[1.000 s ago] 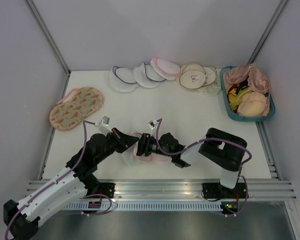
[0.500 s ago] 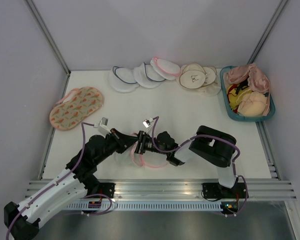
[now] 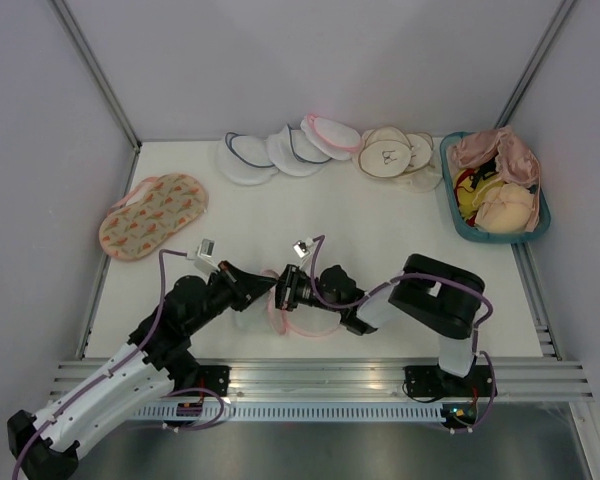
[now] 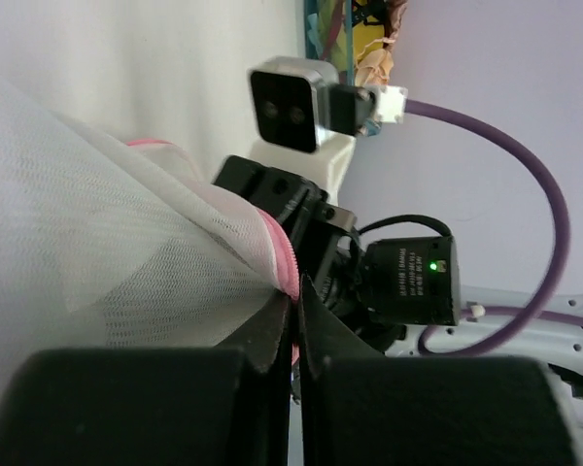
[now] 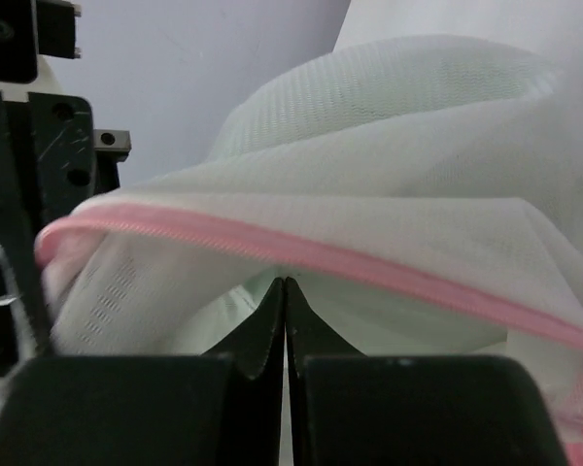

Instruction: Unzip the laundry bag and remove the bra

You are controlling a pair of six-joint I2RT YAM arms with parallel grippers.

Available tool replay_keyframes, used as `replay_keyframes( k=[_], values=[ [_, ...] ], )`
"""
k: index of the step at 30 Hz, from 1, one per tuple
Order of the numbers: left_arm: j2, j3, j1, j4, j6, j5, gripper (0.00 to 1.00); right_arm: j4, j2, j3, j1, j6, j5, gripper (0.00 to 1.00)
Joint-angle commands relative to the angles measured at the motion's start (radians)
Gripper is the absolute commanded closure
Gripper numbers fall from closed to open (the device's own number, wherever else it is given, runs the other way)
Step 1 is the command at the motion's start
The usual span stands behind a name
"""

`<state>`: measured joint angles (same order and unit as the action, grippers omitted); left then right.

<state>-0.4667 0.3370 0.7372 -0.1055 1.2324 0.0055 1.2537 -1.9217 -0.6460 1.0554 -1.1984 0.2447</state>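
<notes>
The laundry bag (image 3: 298,320), white mesh with pink zipper trim, lies near the table's front edge between my two grippers. My left gripper (image 3: 268,284) is shut on the pink zipper trim (image 4: 284,248) at the bag's edge; the mesh (image 4: 107,243) fills the left of the left wrist view, and its jaws (image 4: 296,296) meet with no gap. My right gripper (image 3: 283,290) faces it from the right, jaws (image 5: 286,283) shut on the bag's mesh just under the pink zipper (image 5: 272,243). The bra is hidden; no part of it shows outside the bag.
An orange floral bag (image 3: 153,214) lies at the left. White pouches with dark blue trim (image 3: 270,152) and pale round pouches (image 3: 390,155) lie along the back. A teal basket (image 3: 495,236) at the back right holds peach bras (image 3: 505,170) and a yellow item.
The pink trim has spread into a wider loop toward the front right. My left gripper has drawn slightly back to the left, and the right arm's elbow has shifted.
</notes>
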Motion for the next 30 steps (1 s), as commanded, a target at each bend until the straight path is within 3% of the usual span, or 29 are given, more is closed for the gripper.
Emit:
replay_keyframes(
  k=[1,7,10,16,21,30],
  values=[
    [0.037,0.011,0.004,-0.026,0.007,-0.047,0.98,-0.166,0.174,0.049,0.005,0.135,-0.091,1.0],
    [0.043,0.01,0.004,-0.063,-0.016,-0.091,0.98,-0.716,0.4,0.031,0.006,0.324,-0.353,1.0],
    [0.025,0.008,0.004,-0.097,-0.03,-0.104,0.98,-0.856,0.457,0.009,0.003,0.364,-0.427,1.0],
    [0.013,-0.007,0.004,-0.183,-0.048,-0.133,0.98,-0.864,0.495,0.031,-0.006,0.404,-0.355,1.0],
    [-0.072,0.027,0.004,-0.394,-0.019,-0.214,0.98,-0.892,0.495,0.022,-0.006,0.425,-0.329,0.99],
    [-0.021,-0.044,0.004,-0.556,0.068,-0.257,0.98,-0.734,0.353,-0.044,0.0,0.421,-0.124,0.99]
  ],
)
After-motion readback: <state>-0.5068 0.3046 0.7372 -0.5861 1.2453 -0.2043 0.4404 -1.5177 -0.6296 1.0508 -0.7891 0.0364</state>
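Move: My left hand still pinches the bag's pink rim. The bra, as far as I can judge it inside the hanging mesh, is about 15 cm below that hand, 5 cm left and 1 cm ahead. From my shut right fingers, reaching in at the mouth, the bra is roughly 9 cm down, 2 cm ahead and 1 cm right. The pinched rim is 6 cm right, 7 cm up and 1 cm ahead of them; the opened flap lies 15 cm right, 3 cm ahead, 12 cm down. I draw my shut right fingers out of the bag's mouth, about 9 cm to the right and a little forward, first rising, then sinking as they dip some 30 degrees, and finally ease back left towards the opening. Keeping its pinch on the rim, my left hand swings down about 13 cm and 7 cm left, its fingers tipping steeper. ##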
